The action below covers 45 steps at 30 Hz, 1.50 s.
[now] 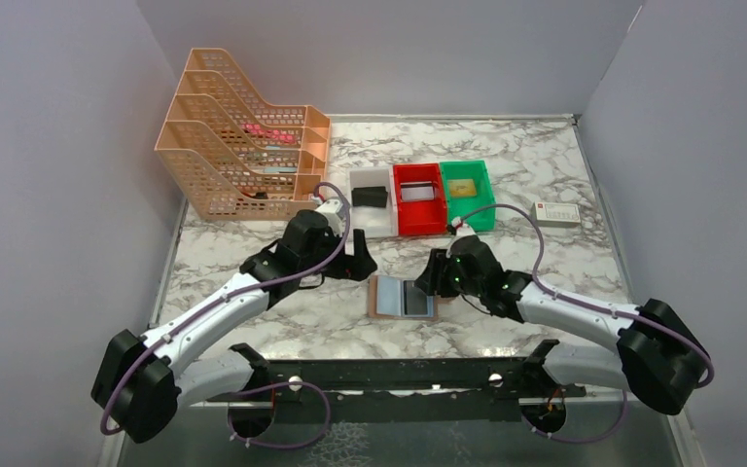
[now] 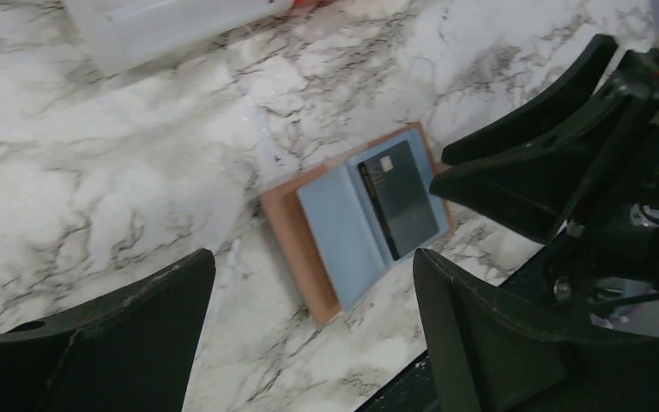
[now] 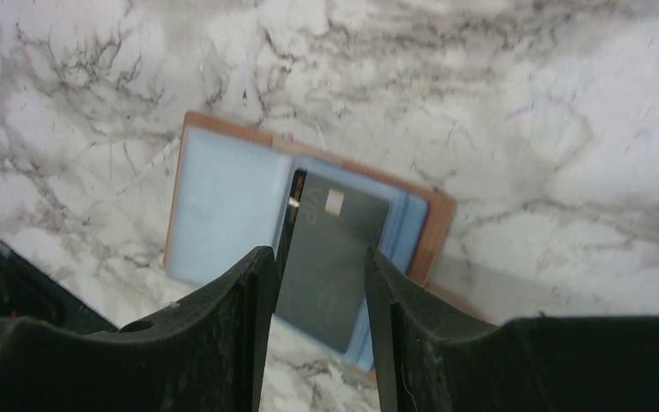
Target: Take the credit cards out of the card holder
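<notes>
The card holder (image 1: 389,298) lies spread open on the marble, tan outside with pale blue inner panels. A black credit card (image 1: 415,297) lies on its right panel. In the left wrist view the card holder (image 2: 330,227) and the card (image 2: 399,202) sit beyond my left gripper (image 2: 309,287), which is open wide, empty, and hovering to the holder's upper left (image 1: 362,265). My right gripper (image 3: 319,266) hangs just over the card (image 3: 335,240) with its jaws apart. Its fingers (image 3: 244,309) straddle the card's near end and clamp nothing. The holder's left panel (image 3: 219,206) looks bare.
White (image 1: 362,216), red (image 1: 418,219) and green (image 1: 467,175) bins stand in a row behind the holder; a black object (image 1: 371,197) lies in the white one. An orange file rack (image 1: 238,156) fills the back left. A small white box (image 1: 556,214) lies at the right.
</notes>
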Each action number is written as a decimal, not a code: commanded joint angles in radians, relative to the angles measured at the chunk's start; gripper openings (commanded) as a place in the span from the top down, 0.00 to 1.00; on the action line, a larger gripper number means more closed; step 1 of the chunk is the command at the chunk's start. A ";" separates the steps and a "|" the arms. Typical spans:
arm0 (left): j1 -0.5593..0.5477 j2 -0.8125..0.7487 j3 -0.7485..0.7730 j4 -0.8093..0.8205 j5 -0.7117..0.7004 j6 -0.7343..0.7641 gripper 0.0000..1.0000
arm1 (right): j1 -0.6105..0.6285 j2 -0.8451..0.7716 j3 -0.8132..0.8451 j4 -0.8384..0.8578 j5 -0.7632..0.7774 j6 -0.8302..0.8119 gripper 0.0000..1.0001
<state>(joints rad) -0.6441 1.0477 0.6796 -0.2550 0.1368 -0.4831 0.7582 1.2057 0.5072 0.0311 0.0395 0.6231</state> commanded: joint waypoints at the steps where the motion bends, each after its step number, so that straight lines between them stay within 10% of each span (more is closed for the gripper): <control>1: -0.029 0.079 0.005 0.183 0.210 -0.077 0.13 | 0.000 -0.070 -0.038 -0.022 -0.115 0.152 0.54; 45: -0.214 0.528 -0.077 0.457 0.099 -0.273 0.62 | 0.000 0.133 -0.122 -0.037 -0.104 0.255 0.78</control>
<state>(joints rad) -0.8532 1.5490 0.6464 0.1291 0.2489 -0.7139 0.7525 1.2972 0.4423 0.0448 -0.0452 0.8757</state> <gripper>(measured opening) 0.403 0.226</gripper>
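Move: The card held in the open card holder lies about 12 cm to the right of the left hand, some 3 cm back and 12 cm below. From the right hand it is only about 2 cm to the left, 2 cm back and 5 cm below. The strap sticks out some 7 cm to the right of the card, level with it. The red tray stands roughly 23 cm beyond the card, with the white tray about 10 cm to its left. The right fingertips seem to come to rest on the card's right edge after easing back about 3 cm and down 4 cm. The left hand sweeps right, then sinks about 10 cm to the card's left edge beside the fold, ending low over it. Both hands tip further down by 15 to 20 degrees and roughly halve their finger openings. ##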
